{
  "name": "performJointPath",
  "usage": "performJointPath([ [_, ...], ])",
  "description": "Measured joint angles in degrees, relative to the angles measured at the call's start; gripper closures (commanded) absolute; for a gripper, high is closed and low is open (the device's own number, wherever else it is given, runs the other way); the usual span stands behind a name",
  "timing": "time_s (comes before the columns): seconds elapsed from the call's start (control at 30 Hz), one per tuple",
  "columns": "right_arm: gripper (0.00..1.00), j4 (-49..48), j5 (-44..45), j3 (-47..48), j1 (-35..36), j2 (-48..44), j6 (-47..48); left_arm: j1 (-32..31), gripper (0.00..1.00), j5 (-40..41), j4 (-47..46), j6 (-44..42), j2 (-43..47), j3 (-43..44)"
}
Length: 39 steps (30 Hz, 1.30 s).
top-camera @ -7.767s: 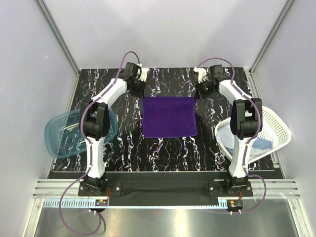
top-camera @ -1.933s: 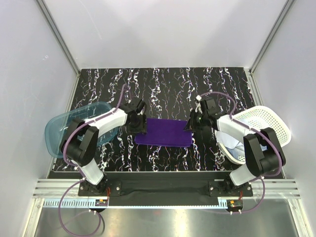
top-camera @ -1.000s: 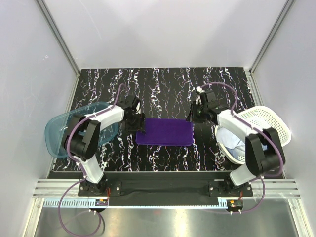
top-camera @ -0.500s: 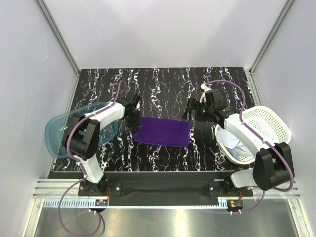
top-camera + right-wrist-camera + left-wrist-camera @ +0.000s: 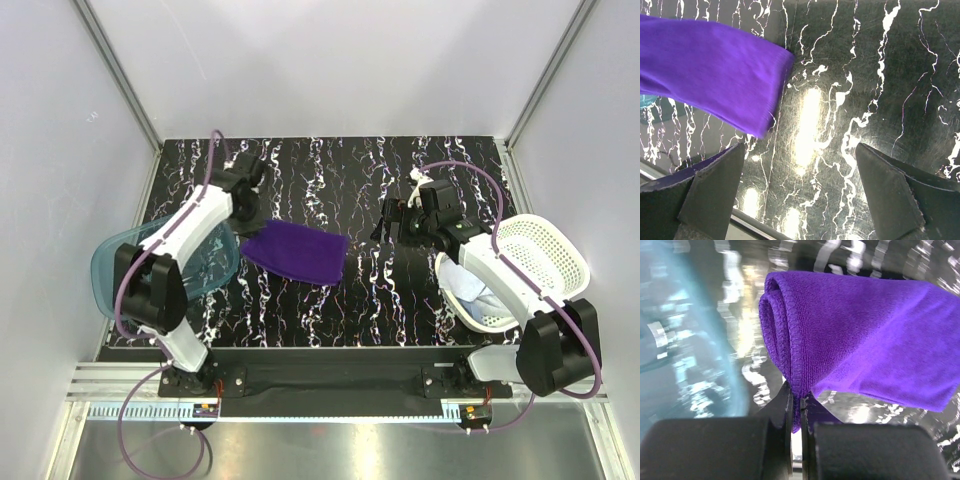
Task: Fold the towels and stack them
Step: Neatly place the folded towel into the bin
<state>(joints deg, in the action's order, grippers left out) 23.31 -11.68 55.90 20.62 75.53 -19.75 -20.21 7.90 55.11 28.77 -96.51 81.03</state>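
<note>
A deep purple towel (image 5: 296,252), folded into a narrow band, lies skewed at the table's middle left. My left gripper (image 5: 247,228) is shut on its doubled left edge; in the left wrist view the hemmed fold (image 5: 790,340) rises from between the gripper's (image 5: 797,407) closed jaws. My right gripper (image 5: 387,226) stands wide open to the right of the towel, apart from it. In the right wrist view the towel's free end (image 5: 715,82) hangs at upper left, with bare table between the fingers (image 5: 715,187). Pale towels (image 5: 470,290) lie in the basket.
A translucent teal tub (image 5: 150,272) sits at the left table edge, close beside the left arm, and shows blurred in the left wrist view (image 5: 675,340). A white perforated basket (image 5: 550,262) lies at the right edge. Grey walls enclose the black marbled table (image 5: 340,180).
My left gripper has shut on the purple towel's left edge and dragged it left and back, skewing it. My right gripper is open and has stayed about where it was.
</note>
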Motion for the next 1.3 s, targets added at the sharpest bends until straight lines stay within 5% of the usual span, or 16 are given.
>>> performJointPath([
  [0.4,0.00,0.2,-1.6,0.0,0.0,0.0,0.0,15.3,1.00,9.2,8.3,-1.8,12.0,1.9],
  [0.73,0.01,0.6,-2.6,0.0,0.0,0.0,0.4,32.9,1.00,9.6,5.2,-7.0,16.2,-9.9],
  [1.3,0.00,0.2,-4.0,0.0,0.0,2.3,1.1,36.3,1.00,25.1,4.5,-9.7,14.4,-11.8],
])
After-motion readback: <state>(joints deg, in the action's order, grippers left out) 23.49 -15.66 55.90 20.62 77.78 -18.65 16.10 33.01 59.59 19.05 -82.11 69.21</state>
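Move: The purple folded towel is already pinched by its left end in the left hand, its middle about 13 cm to the right, 5 cm back and some 7 cm lower. The teal bin it is bound for has its middle roughly 23 cm to the left, 9 cm back and 7 cm below; the bin's right rim is only about 3 cm left and 5 cm back. From the right hand the bin's middle lies about 59 cm left and 9 cm back. The towel, still pinched by its left end, is swept sideways over the bin: the left hand goes some 27 cm left and about 10 cm back, arching up about 7 cm before sinking again over the bin, fingers kept shut. The last stretch is slower, and the wrist turns counter-clockwise about 35 degrees while the hand's left side rolls upward. ##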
